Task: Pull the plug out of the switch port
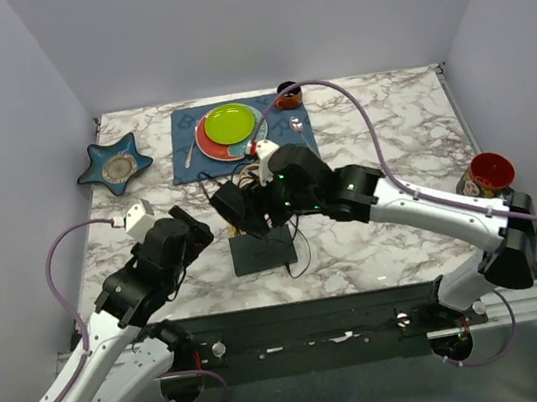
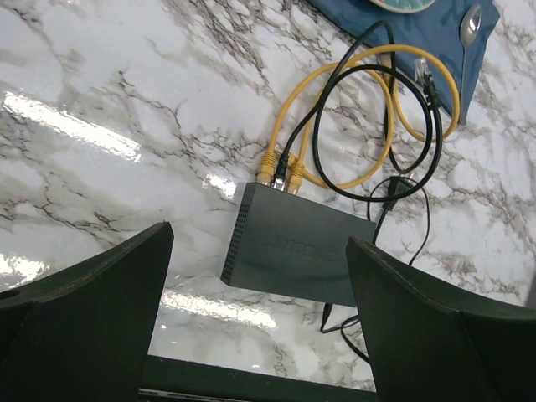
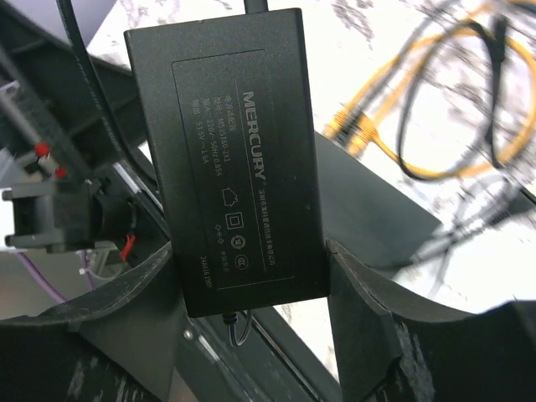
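Observation:
The switch (image 2: pixel 306 243) is a flat matte-black box lying on the marble near the front edge (image 1: pixel 264 253). Two yellow plugs (image 2: pixel 268 172) and a dark one between them sit in the sockets on its far edge. A yellow cable (image 2: pixel 368 172) loops away behind it, and the black cable's clear-tipped end (image 2: pixel 421 67) lies loose. My left gripper (image 2: pixel 260 335) hangs open just left of the switch (image 1: pixel 198 234), with nothing between its fingers. My right gripper (image 3: pixel 251 276) is shut on the black power brick (image 3: pixel 230 159), held above the switch's far edge (image 1: pixel 232 206).
A blue placemat (image 1: pixel 192 162) at the back holds a green plate (image 1: pixel 229 123) on a red one, a fork and a spoon (image 2: pixel 469 29). A blue star dish (image 1: pixel 115 164) sits at the back left, a red cup (image 1: pixel 492 171) at the right edge. Thin black cord (image 2: pixel 419 159) coils beside the switch.

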Motion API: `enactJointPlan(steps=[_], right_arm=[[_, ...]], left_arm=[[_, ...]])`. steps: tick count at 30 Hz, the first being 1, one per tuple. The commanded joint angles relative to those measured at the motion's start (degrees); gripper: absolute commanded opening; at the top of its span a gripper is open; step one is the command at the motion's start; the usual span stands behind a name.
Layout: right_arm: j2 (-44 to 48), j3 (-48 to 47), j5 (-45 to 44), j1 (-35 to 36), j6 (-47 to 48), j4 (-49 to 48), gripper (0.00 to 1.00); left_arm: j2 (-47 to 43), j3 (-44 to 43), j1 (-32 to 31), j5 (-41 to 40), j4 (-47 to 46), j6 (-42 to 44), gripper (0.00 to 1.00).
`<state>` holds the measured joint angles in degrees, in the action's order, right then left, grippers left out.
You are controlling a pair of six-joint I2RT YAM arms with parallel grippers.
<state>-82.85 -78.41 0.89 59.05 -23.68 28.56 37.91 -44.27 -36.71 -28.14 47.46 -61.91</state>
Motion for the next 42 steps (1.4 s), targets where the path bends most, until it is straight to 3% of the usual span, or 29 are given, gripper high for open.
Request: enactJointPlan(steps=[1, 6, 10, 20, 23, 27, 32, 36, 42], right_arm=[[-7.14, -9.81, 2.71, 2.83, 1.19, -2.72, 0.01], [-9.09, -11.42, 3.69, 3.44, -1.1, -5.7, 0.01], [-6.45, -8.43, -3.48, 3.44, -3.38, -6.23, 0.01], [11.03, 3.96, -10.63, 3.44, -7.08, -4.92, 0.01], [15.6, 5.11, -15.8, 3.36, -9.26, -0.88, 0.01], [18.77, 3.79, -28.02, 3.36, -14.89, 11.3, 0.01], [20.62, 3.09, -42.17, 2.57, -21.56, 22.5, 0.01], [22.81, 5.8, -45.97, 1.07, -27.37, 29.08, 0.01], [28.44, 11.0, -46.68, 0.02, -30.54, 30.06, 0.01]], left_arm=[[-4.94, -2.05, 0.5, -6.49, 5.01, -2.95, 0.97], [-12.06, -0.73, 0.5, -6.14, 3.17, -1.38, 0.96], [-14.18, 2.08, 0.5, -0.53, -1.14, 2.93, 0.96], [-13.13, 6.12, 0.58, 5.89, -10.96, 5.66, 0.96], [-12.69, 7.7, 0.5, 10.28, -19.03, 8.55, 0.98], [-11.11, 12.01, 0.5, 23.62, -33.29, 11.63, 0.99], [-3.39, 14.91, 0.41, 29.88, -42.35, 11.55, 0.99], [0.23, 15.62, 0.32, 32.18, -46.14, 11.9, 0.99], [4.71, 16.06, -0.64, 35.96, -53.42, 11.99, 0.99]])
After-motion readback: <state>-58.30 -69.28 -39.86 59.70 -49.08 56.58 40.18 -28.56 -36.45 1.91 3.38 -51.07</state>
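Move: Straight beneath the right hand, roughly 22 cm down, lies the switch; the bare table where the held adapter is headed is about 20 cm to the right, level with the hand. Mains plug: about 9 cm ahead and 11 right of that hand; yellow network plugs: 6 ahead, 5 left; lead plug at the switch's front: 5 back, 5 right. From the left hand the switch is some 11 cm right, level, about 15 below. Carrying the still-gripped adapter, the right hand runs on about 5 cm left over the switch, then turns back and sweeps some 25 cm right, away from it, arching up and sinking again while turning about 45 degrees clockwise. The left hand, fingers staying wide open, first backs off a little, then swings right towards the switch, ending 12 cm over and turned some 30 degrees clockwise. ##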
